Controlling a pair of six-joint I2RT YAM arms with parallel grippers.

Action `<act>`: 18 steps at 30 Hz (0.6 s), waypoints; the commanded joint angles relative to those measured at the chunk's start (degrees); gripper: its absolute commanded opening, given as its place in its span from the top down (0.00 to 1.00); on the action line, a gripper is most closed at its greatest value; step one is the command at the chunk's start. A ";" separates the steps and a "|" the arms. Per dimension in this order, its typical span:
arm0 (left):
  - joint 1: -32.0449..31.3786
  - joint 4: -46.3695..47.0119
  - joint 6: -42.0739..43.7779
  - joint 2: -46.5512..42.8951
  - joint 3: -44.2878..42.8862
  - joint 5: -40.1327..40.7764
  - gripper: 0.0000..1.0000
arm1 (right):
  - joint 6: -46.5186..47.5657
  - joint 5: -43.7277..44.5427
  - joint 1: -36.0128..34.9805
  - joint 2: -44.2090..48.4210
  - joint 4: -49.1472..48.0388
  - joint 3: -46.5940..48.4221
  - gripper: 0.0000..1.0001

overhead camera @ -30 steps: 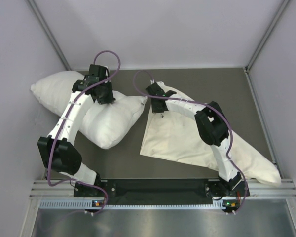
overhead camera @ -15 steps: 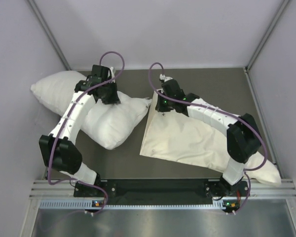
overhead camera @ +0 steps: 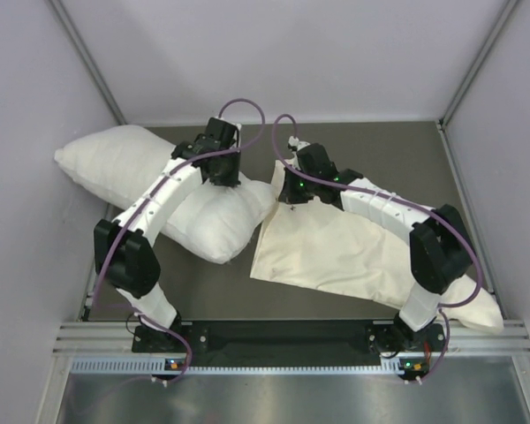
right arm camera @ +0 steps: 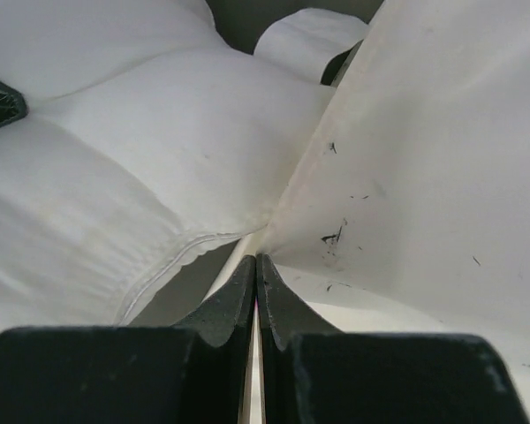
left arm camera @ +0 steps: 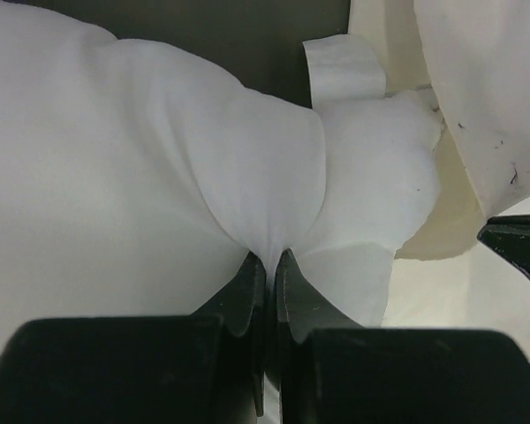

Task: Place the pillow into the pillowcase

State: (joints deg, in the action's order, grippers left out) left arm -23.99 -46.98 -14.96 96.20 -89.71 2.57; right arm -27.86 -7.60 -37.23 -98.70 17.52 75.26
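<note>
The plump white pillow (overhead camera: 141, 181) lies on the left of the table, its right corner (left arm camera: 380, 168) touching the pillowcase mouth. My left gripper (overhead camera: 225, 174) is shut on a pinch of pillow fabric (left arm camera: 269, 238) near that corner. The limp cream pillowcase (overhead camera: 353, 252) spreads across the right half, down to the near right edge. My right gripper (overhead camera: 287, 187) is shut on the pillowcase's upper edge (right arm camera: 336, 203) at its far left corner, holding it lifted beside the pillow (right arm camera: 159, 150). The two grippers sit close together at the table's middle.
Grey walls close in the dark table (overhead camera: 371, 146) on the left, back and right. The pillow's left end presses against the left wall. A metal rail (overhead camera: 283, 340) with both arm bases runs along the near edge.
My left gripper has dragged the pillow to the right until its corner meets the pillowcase. My right arm stretched out and its gripper rose with the pillowcase edge.
</note>
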 commanded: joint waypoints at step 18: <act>-9.32 25.52 0.54 -2.06 -2.85 10.43 1.00 | 1.84 -3.21 1.46 7.99 3.22 3.49 1.00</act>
State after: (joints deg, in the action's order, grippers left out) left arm -29.80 -35.31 -15.03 99.85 -92.44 12.78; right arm -26.59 -10.28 -36.77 -94.39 21.06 75.53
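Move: My left hand still pinches the pillow near its leading end. The pillowcase mouth lies about 11 cm to its right, about 1 cm back and some 6 cm lower; the pillow's end is some 9 cm right, 3 cm back and 5 cm below, right at the mouth. My closed right hand holds the mouth's upper rim, with that pillow end about 5 cm to its left, 2 cm ahead and 3 cm lower. I feed the pillow's end into the mouth with my left hand, going forward and to the right about 6 cm in all, dipping slightly before rising some 2 cm, with the fingers tilting up about 15 degrees. My right hand keeps its pinch on the rim and lifts it roughly 3 cm while easing slightly back, holding the case over the pillow's end. ##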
